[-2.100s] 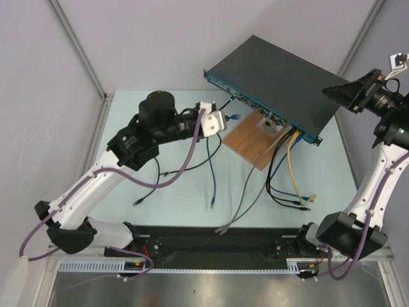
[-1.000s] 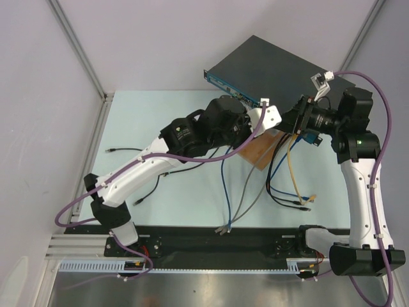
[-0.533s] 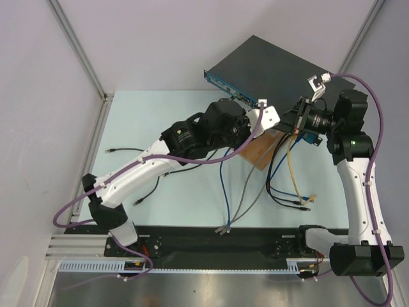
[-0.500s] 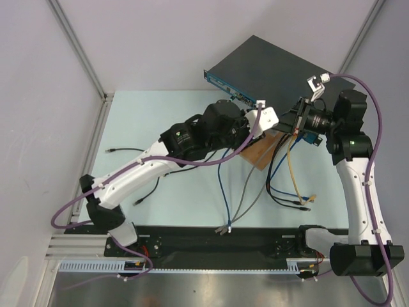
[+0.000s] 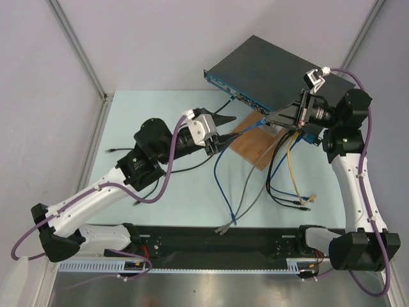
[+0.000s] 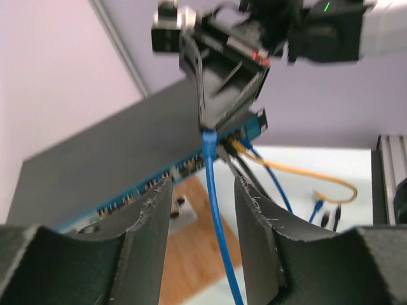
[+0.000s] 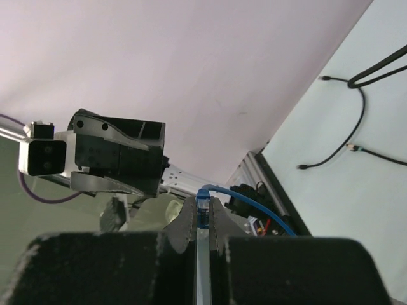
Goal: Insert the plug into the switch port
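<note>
The switch (image 5: 275, 67) is a flat black box at the back right, its blue front face (image 5: 252, 102) turned toward the arms. In front of that face my right gripper (image 5: 268, 121) is shut on the blue plug (image 5: 258, 121), pinched between its jaws in the right wrist view (image 7: 202, 215). From the plug the blue cable (image 5: 220, 173) hangs down to the table. My left gripper (image 5: 225, 130) is open just left of the plug. In the left wrist view the cable (image 6: 217, 216) runs untouched between its fingers (image 6: 149, 235), and the plug (image 6: 208, 141) hangs from the right gripper (image 6: 219, 121).
A brown wooden board (image 5: 252, 146) lies under the switch's front. Yellow (image 5: 291, 167), black (image 5: 276, 182) and grey cables (image 5: 246, 201) trail from the ports toward the near edge. Thin black leads (image 5: 121, 150) lie at the left. Grey walls enclose the table.
The right gripper has shut on the blue plug. The left gripper has opened, let go of the cable and drawn back to the left.
</note>
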Controlling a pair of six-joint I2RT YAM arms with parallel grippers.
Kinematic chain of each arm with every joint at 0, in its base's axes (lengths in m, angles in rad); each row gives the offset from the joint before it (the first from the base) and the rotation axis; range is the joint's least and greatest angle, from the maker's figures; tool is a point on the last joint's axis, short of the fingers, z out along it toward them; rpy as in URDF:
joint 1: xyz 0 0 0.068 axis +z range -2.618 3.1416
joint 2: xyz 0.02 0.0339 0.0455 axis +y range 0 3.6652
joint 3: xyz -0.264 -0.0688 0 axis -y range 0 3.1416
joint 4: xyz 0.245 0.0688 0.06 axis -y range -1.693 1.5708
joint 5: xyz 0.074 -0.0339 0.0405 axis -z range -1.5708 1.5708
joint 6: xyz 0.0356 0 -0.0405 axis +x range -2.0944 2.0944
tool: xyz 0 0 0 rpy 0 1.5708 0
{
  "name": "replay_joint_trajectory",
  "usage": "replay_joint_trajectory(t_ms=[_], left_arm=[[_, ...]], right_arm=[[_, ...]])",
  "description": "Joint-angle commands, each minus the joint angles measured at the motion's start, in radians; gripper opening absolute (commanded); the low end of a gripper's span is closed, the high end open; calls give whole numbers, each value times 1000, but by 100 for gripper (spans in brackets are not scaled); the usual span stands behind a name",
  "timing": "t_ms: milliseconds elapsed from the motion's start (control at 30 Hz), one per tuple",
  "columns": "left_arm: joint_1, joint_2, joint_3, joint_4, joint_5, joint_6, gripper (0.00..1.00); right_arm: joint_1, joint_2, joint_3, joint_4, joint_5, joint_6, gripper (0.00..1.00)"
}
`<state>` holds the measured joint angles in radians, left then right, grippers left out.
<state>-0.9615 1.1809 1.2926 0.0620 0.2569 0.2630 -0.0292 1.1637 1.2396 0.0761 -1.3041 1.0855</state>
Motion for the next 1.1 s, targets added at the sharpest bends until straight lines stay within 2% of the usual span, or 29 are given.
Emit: replay_joint_trajectory(t_ms=[0,300,633,1067], left_arm=[[-3,0,-3,127,84,13,48],[-25,54,14,140,30,47,41],[-57,117,57,104,-30,120,41],[-59,155,73,85,-50,120,15]], right_arm=[[-1,2,-22,217,-38,186,0],[18,7,9,122,-31,156,0],[23,14,15,62,-24,139,0],[26,27,14,86,-32,148,0]])
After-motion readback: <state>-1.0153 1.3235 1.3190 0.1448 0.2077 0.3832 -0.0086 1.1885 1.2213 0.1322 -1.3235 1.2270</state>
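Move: The blue plug, held in the right fingertips about 1 cm to the left of the right hand's point and level with it, lies some 8 cm right of the open left gripper, 3 cm ahead and 2 cm lower, its cable trailing back towards that gripper. Seen from the left gripper, the middle of the switch's port row is roughly 10 cm ahead, 10 cm right and 8 cm lower; the yellow plug sits some 22 cm right, 1 cm ahead and 8 cm lower. Keep the right gripper shut on the blue plug, almost in place, while it tilts only slightly. Bring the left gripper up 1 to 2 cm first, then to the right and down towards the plug, ending about 4 cm farther right and a little farther forward; narrow its half-open fingers around the blue cable just behind the plug's boot, closing mostly at the end. ##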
